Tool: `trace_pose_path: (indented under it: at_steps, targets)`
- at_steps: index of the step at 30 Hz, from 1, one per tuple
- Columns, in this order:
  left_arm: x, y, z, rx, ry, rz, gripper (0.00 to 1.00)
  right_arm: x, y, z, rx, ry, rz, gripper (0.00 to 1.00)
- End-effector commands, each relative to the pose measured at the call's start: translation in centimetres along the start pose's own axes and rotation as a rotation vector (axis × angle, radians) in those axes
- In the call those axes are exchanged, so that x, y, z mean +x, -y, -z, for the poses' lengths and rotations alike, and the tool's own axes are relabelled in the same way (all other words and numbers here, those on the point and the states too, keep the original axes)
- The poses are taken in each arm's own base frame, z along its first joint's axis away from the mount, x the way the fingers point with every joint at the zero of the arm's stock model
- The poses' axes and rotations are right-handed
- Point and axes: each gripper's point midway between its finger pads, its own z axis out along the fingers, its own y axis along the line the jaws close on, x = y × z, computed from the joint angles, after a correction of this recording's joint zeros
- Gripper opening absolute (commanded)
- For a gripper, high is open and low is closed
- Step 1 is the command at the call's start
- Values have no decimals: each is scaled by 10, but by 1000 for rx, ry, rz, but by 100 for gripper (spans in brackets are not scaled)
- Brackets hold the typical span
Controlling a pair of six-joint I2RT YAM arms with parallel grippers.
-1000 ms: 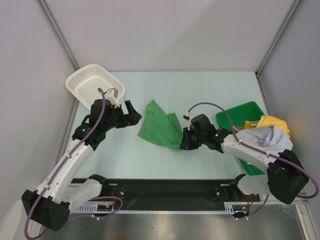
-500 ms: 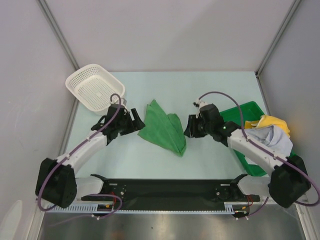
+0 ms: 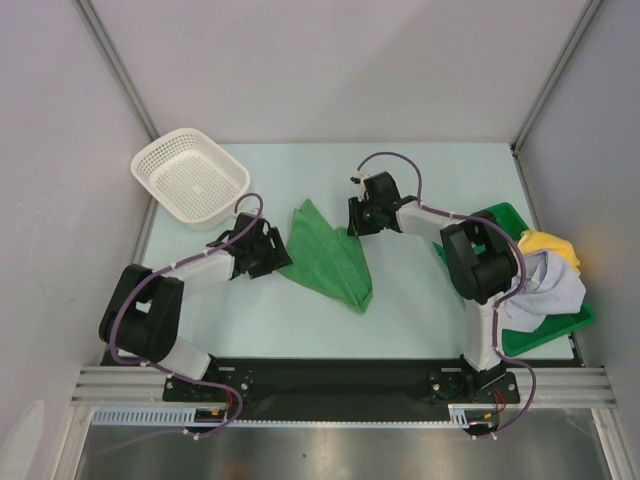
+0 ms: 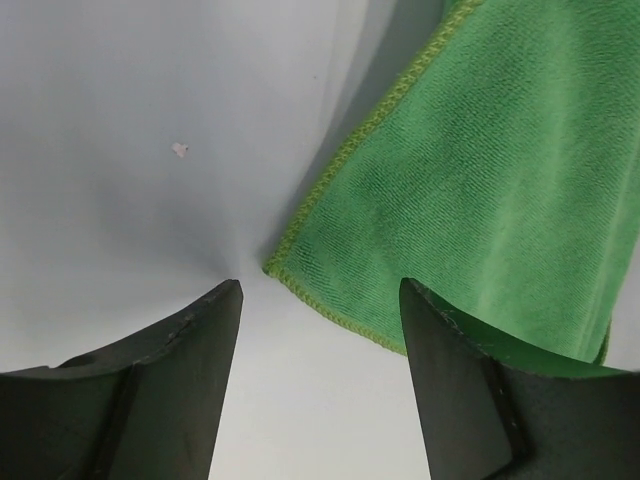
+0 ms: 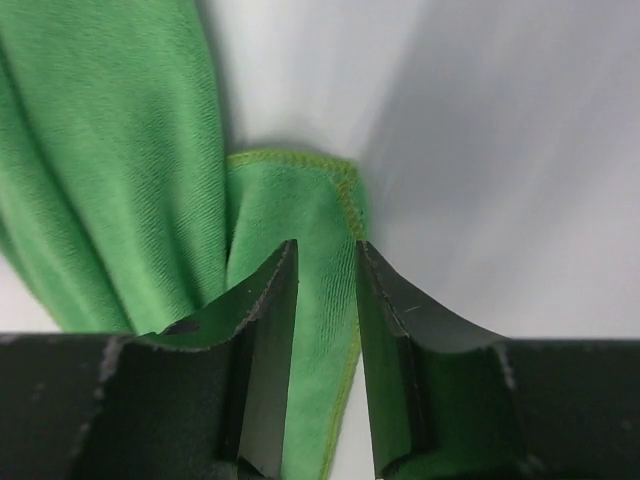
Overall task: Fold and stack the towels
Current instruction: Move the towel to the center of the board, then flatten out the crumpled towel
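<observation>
A green towel (image 3: 330, 262) lies crumpled in loose folds in the middle of the table. My left gripper (image 3: 276, 260) is low at its left corner, and in the left wrist view the gripper (image 4: 318, 290) is open, with the towel's hemmed corner (image 4: 272, 268) just ahead between the fingers. My right gripper (image 3: 353, 218) is at the towel's far right corner. Its jaws (image 5: 327, 245) stand narrowly open astride the towel's hem (image 5: 345, 185), with cloth showing flat in the gap. A yellow towel (image 3: 550, 245) and a white towel (image 3: 550, 288) are heaped in the green tray (image 3: 478, 216).
A white mesh basket (image 3: 190, 180) stands at the back left, close behind the left arm. The green tray sits at the right edge under the right arm's elbow. Grey walls close in the table on three sides.
The right gripper let go of the towel's near edge and moved back to its far right corner. The left arm swung down toward the towel's left corner, its jaws narrowing.
</observation>
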Motion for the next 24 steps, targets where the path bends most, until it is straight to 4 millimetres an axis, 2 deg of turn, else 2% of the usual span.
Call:
trace_pose_path:
  at_steps: [1, 7, 10, 11, 13, 14, 15, 16, 17, 19, 20, 21, 22, 23, 24]
  targets:
    - [-3, -3, -11, -5, 24, 23, 70, -19, 1, -9, 4, 39, 61, 34]
    - [1, -8, -24, -26, 5, 24, 67, -7, 10, -19, 44, 24, 68, 32]
    - [3, -11, -29, -46, -10, 21, 62, -7, 15, -20, 67, 31, 67, 28]
    - [3, -11, -30, -51, -14, 12, 56, -7, 17, -20, 79, 30, 62, 22]
    - [6, -13, -31, -64, -29, 7, 49, -10, 22, -18, 106, 39, 49, 14]
    - [7, -14, -31, -66, -32, 6, 38, -8, 26, -16, 123, 34, 45, 6]
    - [7, -15, -30, -69, -33, 3, 33, -10, 27, -14, 137, 38, 43, 3]
    - [9, -17, -28, -76, -34, -2, 27, -15, 34, -8, 178, 52, 35, 0]
    - [7, -16, -27, -76, -30, -6, 12, -13, 39, -2, 206, 38, 26, 0]
    - [5, -16, -23, -83, -29, -19, 0, -19, 52, 15, 291, 47, -3, 0]
    - [3, -15, -21, -83, -29, -31, 0, -10, 70, 29, 386, 21, -56, 0]
    - [-7, -14, -18, -98, -2, -37, 0, -3, 77, 39, 422, 2, -95, 0]
    - [-8, -16, -15, -114, -4, -40, 0, -2, 79, 54, 434, 4, -128, 0]
    - [-16, -18, -10, -141, 26, -45, 0, 12, 84, 65, 456, -33, -173, 0]
    - [-20, -18, -7, -146, 37, -51, 0, 37, 95, 74, 511, -82, -197, 0]
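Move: Both hands hover close above the crumpled green towel. For the left hand, the towel's left corner is about 2 cm ahead, 1 cm right and 2 cm below; the white basket is some 28 cm ahead and 22 cm left. For the right hand, the towel's right corner is about 1 cm ahead, 1 cm right and 2 cm down; the green bin is roughly 35 cm right and 14 cm back. The right hand sinks about 2 cm and shuts its part-open fingers on the towel's right corner, then pulls it some 6 cm to the right, away from the left hand, rolling its right side up and turning clockwise, roughly 20 degrees in all. Meanwhile the left hand eases forward and down about 2 cm each, closes its wide-open fingers to pinch the towel's left corner, and keeps hold there with only a small drift back. ##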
